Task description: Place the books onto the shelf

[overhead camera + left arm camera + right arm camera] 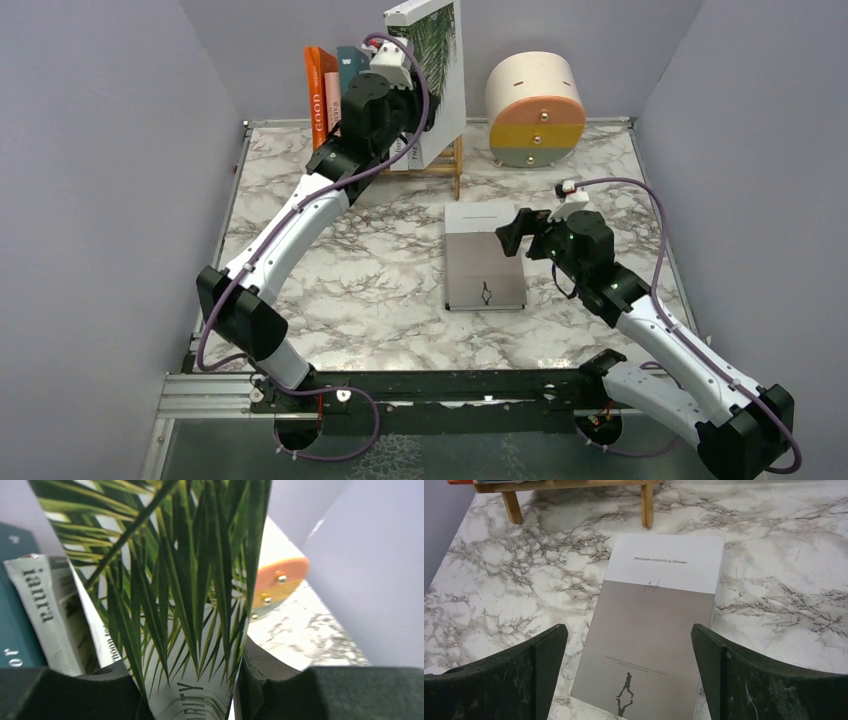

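Observation:
The palm-leaf book [432,60] stands upright and slightly tilted at the right end of the shelf [447,167], with my left gripper [398,72] shut on its spine. In the left wrist view its green cover [190,580] sits clamped between both pads [270,672]. Orange [316,95], pink [333,112] and teal [350,66] books stand on the shelf to its left, along with a white book [45,615]. A grey-and-white book [485,265] lies flat mid-table. My right gripper [512,238] hovers open above it, its fingers straddling the cover [649,625] without touching.
A round cream, yellow and orange drawer unit [537,108] stands at the back right, close to the shelf's end. The shelf's wooden legs [646,507] are just beyond the flat book. Grey walls enclose the marble table [330,290] on three sides.

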Robot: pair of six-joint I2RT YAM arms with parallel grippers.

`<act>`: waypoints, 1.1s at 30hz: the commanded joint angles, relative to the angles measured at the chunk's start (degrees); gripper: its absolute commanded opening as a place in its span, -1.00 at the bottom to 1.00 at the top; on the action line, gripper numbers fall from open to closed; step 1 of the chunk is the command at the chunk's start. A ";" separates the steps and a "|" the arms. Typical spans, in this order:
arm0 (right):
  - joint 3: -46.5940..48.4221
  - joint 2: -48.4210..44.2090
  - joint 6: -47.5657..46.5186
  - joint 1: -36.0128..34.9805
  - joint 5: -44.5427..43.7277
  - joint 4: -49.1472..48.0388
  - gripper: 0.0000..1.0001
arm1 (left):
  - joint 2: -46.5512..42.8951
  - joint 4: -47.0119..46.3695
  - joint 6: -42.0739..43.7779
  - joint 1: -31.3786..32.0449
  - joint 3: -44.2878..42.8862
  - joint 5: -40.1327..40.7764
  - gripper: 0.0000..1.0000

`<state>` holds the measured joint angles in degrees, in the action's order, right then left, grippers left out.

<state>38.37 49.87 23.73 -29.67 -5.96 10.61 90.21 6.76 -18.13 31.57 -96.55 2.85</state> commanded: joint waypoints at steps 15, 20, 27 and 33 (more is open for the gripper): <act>-1.43 0.41 -0.16 -0.30 1.04 -1.40 0.86 | 12.65 2.05 6.11 3.67 -7.57 24.51 -1.00; -1.55 0.45 -0.25 -0.30 1.04 -1.47 0.87 | 16.91 6.56 7.55 4.29 -12.60 32.24 -1.00; -1.46 0.98 -0.35 -0.30 1.21 -1.73 0.87 | 21.14 12.19 8.76 4.51 -18.47 39.80 -1.00; -0.98 1.75 -0.52 -0.30 1.64 -2.15 0.87 | 23.74 13.63 9.81 4.50 -21.78 38.22 -1.00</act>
<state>37.32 51.11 23.70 -29.67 -5.50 10.28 112.90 18.92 -11.11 36.51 -115.02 36.93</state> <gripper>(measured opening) 0.932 0.317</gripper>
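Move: The left hand holds the palm-leaf book up over the shelf; the free slot at the shelf's right end lies about 13 cm ahead of it, straight on sideways, with its middle some 22 cm below. The last white book bounds the slot about 5 cm to the hand's left, the shelf's right upright 3 cm to its right, both equally far ahead, and the round drawer box stands 17 cm to the right. From the idle right hand the slot is roughly 25 cm ahead, 14 cm left and about level. Keeping its pinch on the palm-leaf book, the left hand first sinks quickly while reaching forward, then eases on forward with only a little more sinking, about 10 cm down and 8 cm forward in all, towards the free slot between the last white book and the shelf's right upright. Meanwhile the wrist swings some 30 degrees counter-clockwise, its left side rising about 20 degrees and the fingers tipping slightly down, so that the book turns edge-on to the row. ##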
